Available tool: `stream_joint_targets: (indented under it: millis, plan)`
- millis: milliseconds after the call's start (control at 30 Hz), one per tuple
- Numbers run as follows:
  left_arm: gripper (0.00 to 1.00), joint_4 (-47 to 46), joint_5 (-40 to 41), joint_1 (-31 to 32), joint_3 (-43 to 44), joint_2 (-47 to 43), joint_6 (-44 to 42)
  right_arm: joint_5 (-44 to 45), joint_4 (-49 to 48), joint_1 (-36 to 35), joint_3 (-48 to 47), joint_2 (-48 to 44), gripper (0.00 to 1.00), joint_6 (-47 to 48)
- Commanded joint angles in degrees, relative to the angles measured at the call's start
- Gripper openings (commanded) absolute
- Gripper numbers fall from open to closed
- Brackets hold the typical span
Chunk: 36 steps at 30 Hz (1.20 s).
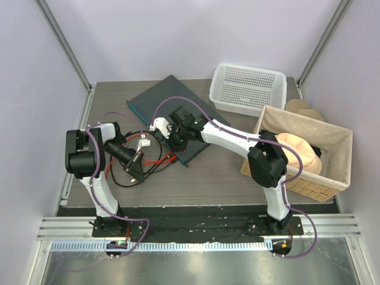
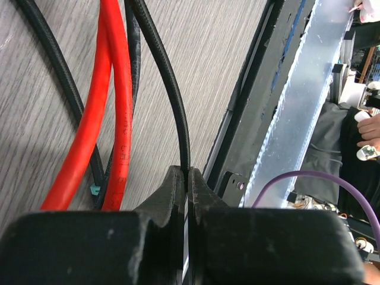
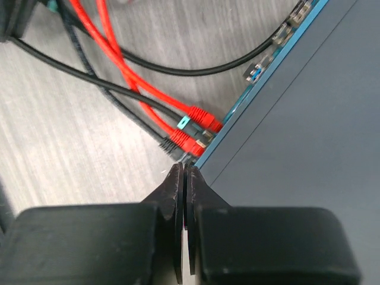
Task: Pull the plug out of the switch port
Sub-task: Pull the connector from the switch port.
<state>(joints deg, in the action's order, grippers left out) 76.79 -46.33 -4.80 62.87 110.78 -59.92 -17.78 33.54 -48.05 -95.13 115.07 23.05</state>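
The switch point(image 1: 163, 101) lies flat at the table's middle, a dark slate box point(image 3: 297, 130) with a bluish front edge. Two red plugs point(image 3: 203, 119) and two black plugs point(image 3: 169, 148) sit in sockets near its corner. My right gripper point(image 3: 184, 169) is shut right at that corner beside a black plug, with nothing seen between its fingers; in the top view the right gripper point(image 1: 176, 150) hangs over the front edge. My left gripper point(image 2: 187, 172) is shut on a black cable point(image 2: 172, 89), low over the table, beside red cables point(image 2: 116, 89). The top view shows the left gripper point(image 1: 138, 161) among the loose cables.
A white perforated basket point(image 1: 249, 88) stands at the back right. A wicker basket point(image 1: 297, 184) holding tan cloth items sits at the right edge. Red and black cables point(image 1: 155, 161) loop on the table between the arms. A further black cable point(image 3: 196, 70) runs to a plug higher along the switch's edge.
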Motion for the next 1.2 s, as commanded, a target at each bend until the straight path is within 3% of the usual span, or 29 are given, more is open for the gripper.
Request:
stream_joint_targets:
  millis: [0, 33, 67, 100, 267, 400, 567, 1167]
  plan:
    - [0.0, 4.5, -1.4, -0.2, 1.3, -1.2, 0.2, 7.3, -0.4, -2.6, -3.7, 1.3, 0.04, 4.5]
    - [0.0, 4.4, -1.4, -0.2, 1.3, -1.2, 0.2, 8.5, -0.7, -3.2, -3.8, 1.8, 0.14, 4.5]
    - [0.0, 4.5, -1.3, -0.3, 1.3, -1.2, 0.2, 9.9, -1.0, -3.7, -3.7, 1.7, 0.35, 4.4]
    - [0.0, 4.4, -1.3, -0.2, 1.4, -1.2, 0.2, 12.3, -1.5, -4.7, -3.4, 1.8, 0.4, 3.1]
    - [0.0, 4.3, -1.3, -0.2, 1.2, -1.3, 0.2, 18.4, -5.3, -5.8, -0.8, 0.4, 0.47, -2.8]
    - [0.0, 4.0, -1.2, -0.3, 1.0, -1.5, 0.6, 26.0, -7.0, -5.8, -0.5, 0.3, 0.59, -9.4]
    - [0.0, 3.3, -1.0, -0.3, 1.0, -1.4, 1.6, 29.5, -6.7, -5.8, 0.2, 0.9, 0.61, -14.8]
    - [0.0, 2.0, -0.5, -0.2, 1.3, -0.7, 3.4, 27.9, -6.2, -5.8, 0.4, 2.8, 0.61, -15.8]
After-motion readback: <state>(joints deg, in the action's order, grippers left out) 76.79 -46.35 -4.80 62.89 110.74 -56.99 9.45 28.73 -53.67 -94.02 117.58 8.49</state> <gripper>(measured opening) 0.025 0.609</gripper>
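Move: The black plug with the teal tab lies about 2 cm back from the right hand, 1 cm to its left and 6 cm below. A red plug sits right beside it, level fore and aft and some 2 cm left. The switch's near corner is about 7 cm back and 4 cm right of that hand, the blue-tabbed module 3 cm ahead and 6 cm left. From the left hand the black plug is some 8 cm ahead, 10 cm right. Open the shut right gripper wide above the plugs, easing it a little left and down, then swing it forward and back to the right, ending about 2.5 cm farther out and 2 cm lower. Turn it clockwise some 20 degrees so the open fingers straddle the line of the switch's front edge. Keep the left gripper still, pinching its black cable. ##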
